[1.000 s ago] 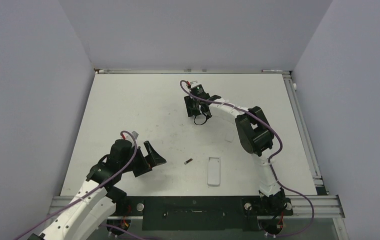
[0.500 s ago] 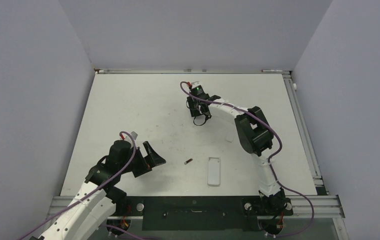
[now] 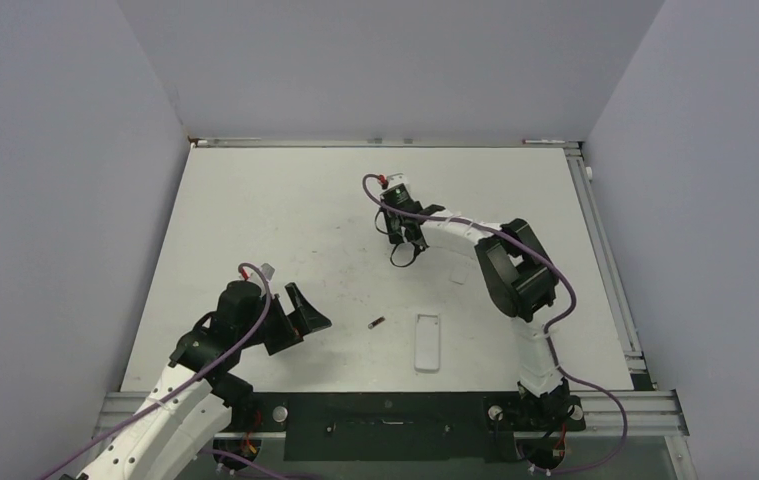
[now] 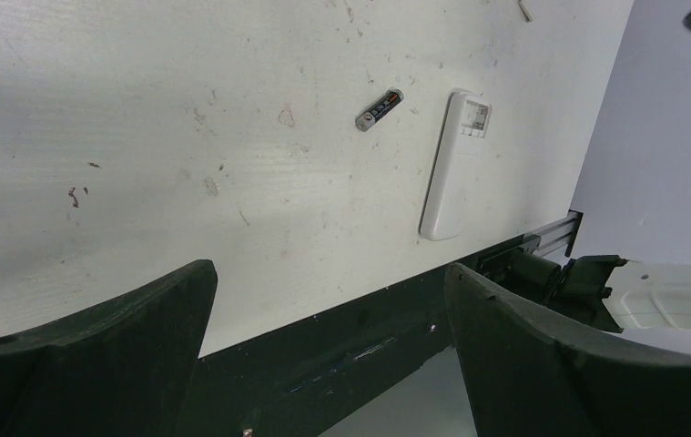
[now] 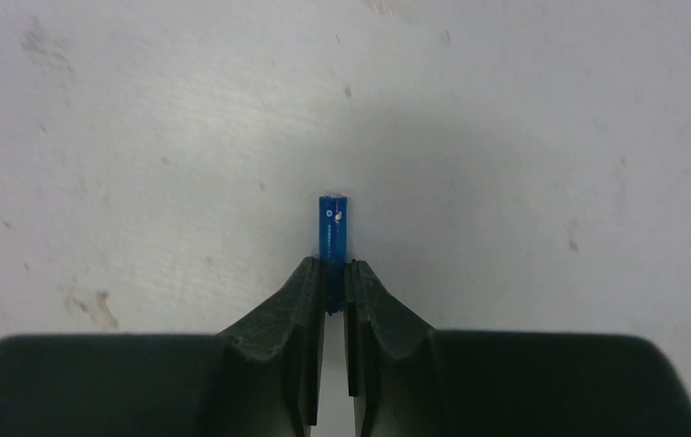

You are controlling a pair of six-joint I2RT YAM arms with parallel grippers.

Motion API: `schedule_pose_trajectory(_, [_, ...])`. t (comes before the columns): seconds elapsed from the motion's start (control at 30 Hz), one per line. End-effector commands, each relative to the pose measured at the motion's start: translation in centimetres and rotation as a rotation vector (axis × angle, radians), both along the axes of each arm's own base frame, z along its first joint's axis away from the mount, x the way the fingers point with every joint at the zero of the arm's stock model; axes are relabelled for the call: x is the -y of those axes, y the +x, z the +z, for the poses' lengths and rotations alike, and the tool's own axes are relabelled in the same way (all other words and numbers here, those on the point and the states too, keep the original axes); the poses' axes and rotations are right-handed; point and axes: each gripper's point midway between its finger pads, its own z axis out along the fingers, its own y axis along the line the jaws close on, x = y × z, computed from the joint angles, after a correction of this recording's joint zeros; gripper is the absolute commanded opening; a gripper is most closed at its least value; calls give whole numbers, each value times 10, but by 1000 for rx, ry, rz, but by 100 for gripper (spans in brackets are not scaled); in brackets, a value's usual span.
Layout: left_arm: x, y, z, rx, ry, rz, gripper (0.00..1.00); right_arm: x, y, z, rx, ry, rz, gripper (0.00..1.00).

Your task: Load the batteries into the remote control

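The white remote control (image 3: 427,341) lies near the table's front edge, back up, with its open battery bay (image 4: 475,116) at the far end. A dark battery (image 3: 376,323) lies just left of the remote, also seen in the left wrist view (image 4: 379,109). My left gripper (image 3: 300,315) hovers open left of the dark battery, and nothing sits between its fingers (image 4: 330,273). My right gripper (image 3: 402,250) is low over the middle of the table. Its fingertips (image 5: 333,266) are shut on the near end of a blue battery (image 5: 332,228), which sticks out forward over the table top.
A black rail (image 3: 385,420) runs along the near table edge, right below the left gripper in its wrist view (image 4: 323,364). Grey walls close in the table on the left, back and right. The white table top (image 3: 255,220) is scuffed.
The right gripper has closed from half open onto the blue battery, and its wrist has shifted slightly toward the front. The left arm, remote and dark battery have not moved.
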Motion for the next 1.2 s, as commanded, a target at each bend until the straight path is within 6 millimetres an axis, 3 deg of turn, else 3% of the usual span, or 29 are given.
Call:
schedule_pose_trajectory(0.0, [2,3,15,29,-26,0,94,40,-48,-1,-50,-34,-107,8])
schedule_pose_trajectory(0.27, [6,5,12,28,-37,-11,94,76,-129,4,-46,51,-203,8])
schedule_pose_trajectory(0.5, [13,6,5,5,-51,-48,94,91,-165,37,18,105,-229,8])
schedule_pose_trajectory(0.63, [17,5,6,0,-61,-66,94,97,-183,44,13,116,-226,9])
schedule_pose_trajectory(1.0, [30,-1,5,-19,-145,-94,92,111,-252,28,-69,74,-261,8])
schedule_pose_trajectory(1.17, [38,-2,3,-23,-145,-121,91,121,-274,21,-71,30,-288,8])
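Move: Behind the right hand, which already holds the blue battery low over the far table, the remote control's open battery compartment lies about 24 cm back and 8 cm to the right, at nearly the same height. The dark battery is about 13 cm to the left of the compartment, level with it. A small white cover lies roughly 13 cm back and 17 cm right of that hand. From the left hand, the compartment is some 28 cm right, 5 cm ahead and 9 cm below. Carrying the blue battery in its still-closed fingers, the right hand sweeps back about 27 cm and right about 11 cm towards the remote's compartment, rising some 4 cm on the way and then starting to sink while it keeps drawing back. Its wrist turns some 10–15 degrees clockwise and its fingertips tip slightly down. The left hand, open, drifts a couple of centimetres right. ##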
